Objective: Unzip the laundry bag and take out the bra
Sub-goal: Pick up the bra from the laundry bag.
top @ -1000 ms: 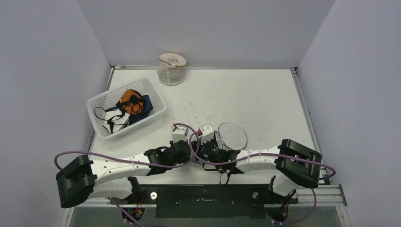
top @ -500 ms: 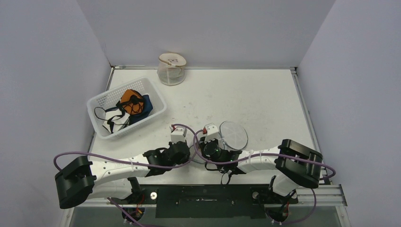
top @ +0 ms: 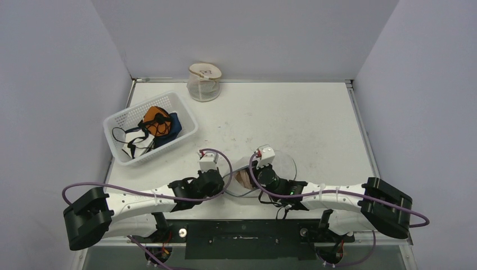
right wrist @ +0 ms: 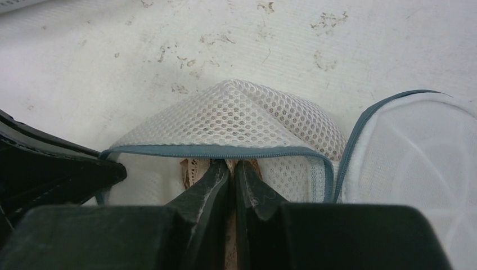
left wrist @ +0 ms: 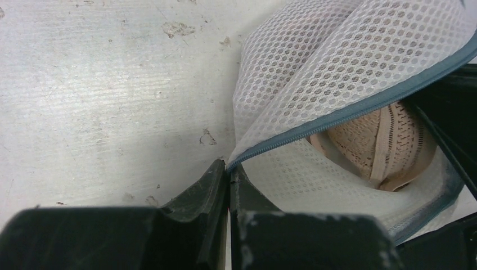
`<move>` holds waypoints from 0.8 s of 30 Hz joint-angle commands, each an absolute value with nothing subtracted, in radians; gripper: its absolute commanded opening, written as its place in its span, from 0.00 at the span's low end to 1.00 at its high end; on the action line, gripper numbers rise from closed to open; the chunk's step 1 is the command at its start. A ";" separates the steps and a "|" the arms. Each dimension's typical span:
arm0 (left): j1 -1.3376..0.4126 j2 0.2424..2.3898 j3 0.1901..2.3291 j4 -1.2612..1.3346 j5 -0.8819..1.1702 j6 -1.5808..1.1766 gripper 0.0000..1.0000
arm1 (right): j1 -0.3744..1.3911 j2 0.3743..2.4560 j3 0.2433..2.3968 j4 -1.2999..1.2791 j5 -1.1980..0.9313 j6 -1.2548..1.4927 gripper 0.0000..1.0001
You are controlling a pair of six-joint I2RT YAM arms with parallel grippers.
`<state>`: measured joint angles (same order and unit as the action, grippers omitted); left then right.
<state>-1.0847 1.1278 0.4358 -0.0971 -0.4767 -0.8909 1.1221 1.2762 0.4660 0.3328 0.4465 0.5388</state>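
The white mesh laundry bag point(left wrist: 315, 73) with its grey-blue zipper lies unzipped and gaping between both arms. Inside it shows the beige lace bra point(left wrist: 377, 143). My left gripper point(left wrist: 229, 167) is shut on the bag's rim at the end of the zipper. My right gripper point(right wrist: 232, 164) reaches under the raised mesh flap point(right wrist: 247, 118) and is shut on the bra's point(right wrist: 194, 169) lace. In the top view the bag point(top: 287, 163) sits at the near middle of the table, the bra point(top: 244, 179) peeking out between the left gripper point(top: 229, 180) and the right gripper point(top: 253, 178).
A white plastic basket point(top: 188, 121) with orange, blue and black garments stands at the left. A clear round container point(top: 203, 84) sits at the back wall. The bag's round padded half point(right wrist: 416, 152) lies to the right of my right gripper.
My right gripper has closed on the bra inside the bag, and the right arm has moved a little to the right. The left gripper keeps its hold on the bag's rim.
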 commanded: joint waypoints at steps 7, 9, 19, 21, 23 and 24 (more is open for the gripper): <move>-1.075 1.126 0.456 0.094 -0.480 -0.882 0.00 | 1.107 1.248 0.471 0.305 0.377 0.535 0.08; -1.077 1.158 0.484 0.112 -0.472 -0.874 0.00 | 1.106 1.260 0.490 0.295 0.367 0.531 0.13; -1.083 1.247 0.521 0.240 -0.425 -0.867 0.00 | 1.130 1.283 0.638 0.127 0.372 0.560 0.60; -1.082 1.253 0.530 0.229 -0.421 -0.867 0.00 | 1.159 1.289 0.669 0.096 0.396 0.553 0.64; -1.082 1.250 0.530 0.217 -0.417 -0.871 0.00 | 1.189 1.308 0.697 0.076 0.428 0.538 0.66; -1.082 1.246 0.527 0.211 -0.415 -0.871 0.00 | 1.201 1.319 0.708 0.071 0.449 0.535 0.67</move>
<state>-1.0828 1.2491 0.4835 0.1669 -0.4358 -0.8787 1.1488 1.2942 0.6338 0.1150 0.3817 0.5457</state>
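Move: The main part of the bra lies inside the open laundry bag, roughly 2 cm back, 2 cm left and 4 cm below my right hand, whose shut fingers are on an upper bit of it. The mouth's far zip edge runs about 1 cm ahead of them; the round lid lies some 11 cm right, level with that hand and 6 cm lower. From my left hand, already pinching the mouth's left corner, the bra is 8 cm right, 2 cm ahead and 2 cm down. I keep the zip edge pinched in my left hand and carry it about 5 cm right, rising a little and drifting forward, towards my right hand. My right hand eases slightly back and down, opens wide to let go of the bra, then goes some 3 cm left and up towards my left fingertips, over the bag's mouth. ##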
